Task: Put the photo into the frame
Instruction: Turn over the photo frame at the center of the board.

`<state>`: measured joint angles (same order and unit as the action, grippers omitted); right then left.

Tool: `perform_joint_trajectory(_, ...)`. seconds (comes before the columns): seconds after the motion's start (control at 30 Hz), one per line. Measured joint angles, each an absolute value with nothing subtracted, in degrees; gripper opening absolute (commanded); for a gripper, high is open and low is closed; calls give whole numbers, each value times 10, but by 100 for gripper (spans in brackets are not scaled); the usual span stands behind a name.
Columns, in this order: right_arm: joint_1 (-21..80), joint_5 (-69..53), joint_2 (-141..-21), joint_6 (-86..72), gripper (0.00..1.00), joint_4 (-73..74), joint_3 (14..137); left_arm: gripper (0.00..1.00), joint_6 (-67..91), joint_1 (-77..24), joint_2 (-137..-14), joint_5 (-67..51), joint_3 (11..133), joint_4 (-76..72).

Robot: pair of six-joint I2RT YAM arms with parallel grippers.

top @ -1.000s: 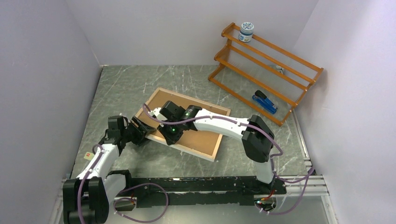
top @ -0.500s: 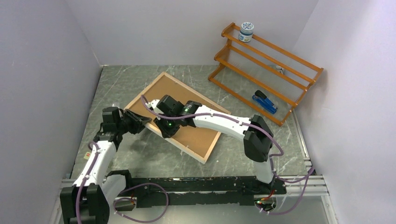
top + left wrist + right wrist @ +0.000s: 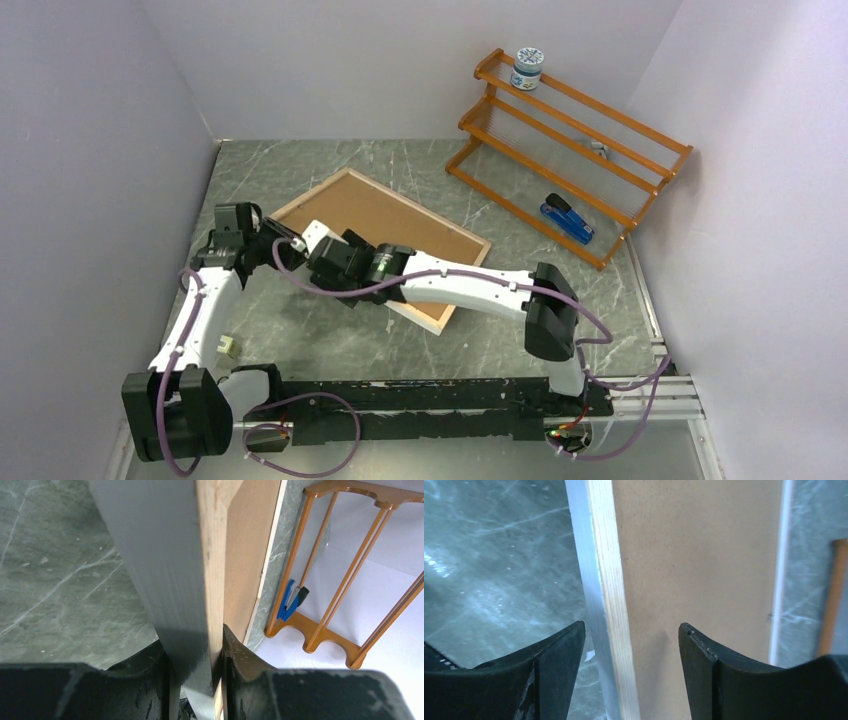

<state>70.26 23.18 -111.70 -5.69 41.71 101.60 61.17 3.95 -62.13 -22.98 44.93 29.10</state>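
The frame [image 3: 420,208] is face down, its near-left side held up off the table by my left gripper, its light wood rim [image 3: 606,605] up and a brown backing panel [image 3: 400,225] filling it. My left gripper [image 3: 283,243] is shut on the rim at the frame's left corner; in the left wrist view both pads [image 3: 231,652] press the wood rim [image 3: 212,580]. My right gripper [image 3: 631,635] stands open just beside it, its fingers straddling the near-left rim without touching. The photo is not in view.
An orange wooden rack [image 3: 565,150] stands at the back right with a small jar [image 3: 527,69] on top and a blue clip-like tool [image 3: 566,219] at its foot. A small white object [image 3: 226,346] lies by the left arm. Walls close in left, back and right.
The frame has swung and slid toward the back left. My left gripper closed on its rim. My right gripper opened and let go of the rim.
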Motion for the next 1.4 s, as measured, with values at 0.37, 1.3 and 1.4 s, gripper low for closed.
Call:
perform_joint_trajectory(0.37, 767, 413, -1119, 24, 54, 422, 1016, 3, 625, 43, -642, -227, 493, 350)
perform_joint_trajectory(1.3, 781, 458, -1157, 104, 0, 420, 1014, 20, 633, 53, -642, -225, 514, 394)
perform_joint_trajectory(1.4, 781, 460, -1157, 107, 0, 419, 1014, 51, 630, 53, -642, -223, 519, 400)
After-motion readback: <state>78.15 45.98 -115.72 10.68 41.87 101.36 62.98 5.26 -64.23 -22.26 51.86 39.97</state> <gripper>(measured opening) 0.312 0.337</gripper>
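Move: The photo frame's raised near rim, where the right hand will shut, runs between its open fingers, about 2 cm back of that hand's point and 1 cm below it. The left fingers' grip on the same rim is some 5 cm ahead and 5 cm left of the right hand; the frame's near right corner is about 12 cm back, 18 cm right and 5 cm lower. From the left hand, the right hand's spot lies roughly 7 cm back and 5 cm right, 1 cm below. The frame's near rim stays pinched in the left fingers, which ease up about a centimetre, while the right hand takes a new hold on it. Still open around the rim, the right hand rises some 2 cm and shifts about 1 cm right while its wrist turns about 30 degrees, the fingers swinging to point more forward. It then sinks nearly 2 cm and pinches the rim. ##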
